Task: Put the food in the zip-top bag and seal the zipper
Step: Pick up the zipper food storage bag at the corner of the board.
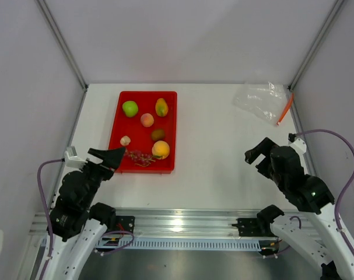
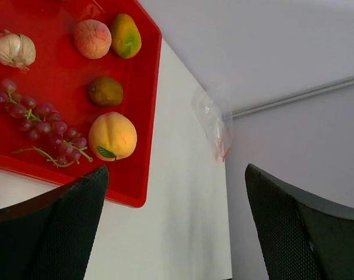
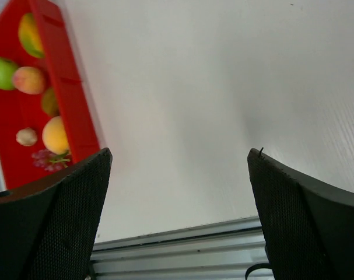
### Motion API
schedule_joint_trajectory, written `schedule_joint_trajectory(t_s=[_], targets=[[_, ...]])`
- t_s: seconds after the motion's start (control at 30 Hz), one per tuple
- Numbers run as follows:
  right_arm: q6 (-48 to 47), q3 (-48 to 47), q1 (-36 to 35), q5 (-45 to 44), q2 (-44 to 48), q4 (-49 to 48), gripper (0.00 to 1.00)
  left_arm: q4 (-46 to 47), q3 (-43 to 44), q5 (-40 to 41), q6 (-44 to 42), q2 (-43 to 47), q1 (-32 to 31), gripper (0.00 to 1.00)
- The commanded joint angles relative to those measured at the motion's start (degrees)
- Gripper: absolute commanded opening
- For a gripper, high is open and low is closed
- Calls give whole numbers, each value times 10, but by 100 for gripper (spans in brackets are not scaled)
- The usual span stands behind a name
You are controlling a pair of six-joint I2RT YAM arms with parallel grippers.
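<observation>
The food lies in a red tray (image 1: 121,157): a green apple (image 1: 130,108), a mango (image 1: 161,107), a pink peach (image 1: 147,120), a brown kiwi (image 1: 158,135), an orange (image 1: 160,150), a pale bulb (image 1: 125,140) and dark red grapes (image 1: 140,157). The clear zip-top bag (image 1: 259,100) lies at the back right, its orange-red zipper (image 1: 285,109) along the right edge. My left gripper (image 1: 114,156) is open and empty at the tray's near left corner. My right gripper (image 1: 256,153) is open and empty, well in front of the bag.
Grey walls close in the white table on three sides. A metal rail (image 1: 182,221) runs along the near edge between the arm bases. The left wrist view shows the bag (image 2: 213,119) far off by the wall.
</observation>
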State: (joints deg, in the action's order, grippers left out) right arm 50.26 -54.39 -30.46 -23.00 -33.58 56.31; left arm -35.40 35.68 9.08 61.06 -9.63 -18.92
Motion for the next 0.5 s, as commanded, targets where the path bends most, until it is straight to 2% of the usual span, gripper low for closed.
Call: schedule_joint_trajectory(t_s=[0.0, 0.07, 0.13, 0.2, 0.3, 0.33, 0.4, 0.43, 0.47], targets=[[-10, -17, 7, -49, -32, 20, 99, -12, 4, -35, -61, 22, 5, 100], [-26, -17, 14, -49, -45, -11, 99, -25, 6, -4, -62, 52, 5, 99], [-45, -16, 34, -52, -47, -37, 99, -5, 1, -5, -104, 74, 5, 99], [-119, -16, 72, -5, -55, -100, 99, 8, 0, -10, -121, 92, 5, 100], [-171, -25, 137, 44, -102, -158, 99, 16, 4, -29, -154, 73, 5, 99], [-183, -30, 206, 117, -124, -169, 99, 12, 9, -32, -162, 59, 5, 100], [-199, -40, 285, 208, -201, -196, 99, 5, 24, -43, -172, 11, 5, 99], [-201, -42, 360, 294, -223, -212, 100, -2, 28, -47, -181, -4, 5, 99], [-202, -41, 391, 328, -247, -231, 99, -3, 38, -51, -185, -19, 5, 99]])
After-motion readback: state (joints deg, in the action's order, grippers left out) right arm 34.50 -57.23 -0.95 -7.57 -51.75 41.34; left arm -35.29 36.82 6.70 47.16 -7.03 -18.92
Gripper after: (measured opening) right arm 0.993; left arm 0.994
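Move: The zip-top bag lies nearly flat at the board's far right corner, its middle about 40 cm ahead of my right hand, 14 cm to the right and roughly 20 cm below. The bag's orange zipper is some 35 cm ahead and 22 cm right, while the red tray's middle sits about 22 cm ahead and 44 cm left. From my left hand, the bag is around 40 cm ahead and 62 cm right. I send my right hand, wide open and empty, towards the zip-top bag: about 9 cm forward and 6 cm right, slow at first with a small dip, then quickening while the hand swings a little clockwise. My left hand draws back and up 2 cm or so, then starts returning, rolling some 10 degrees with its left side rising, also open and empty. ##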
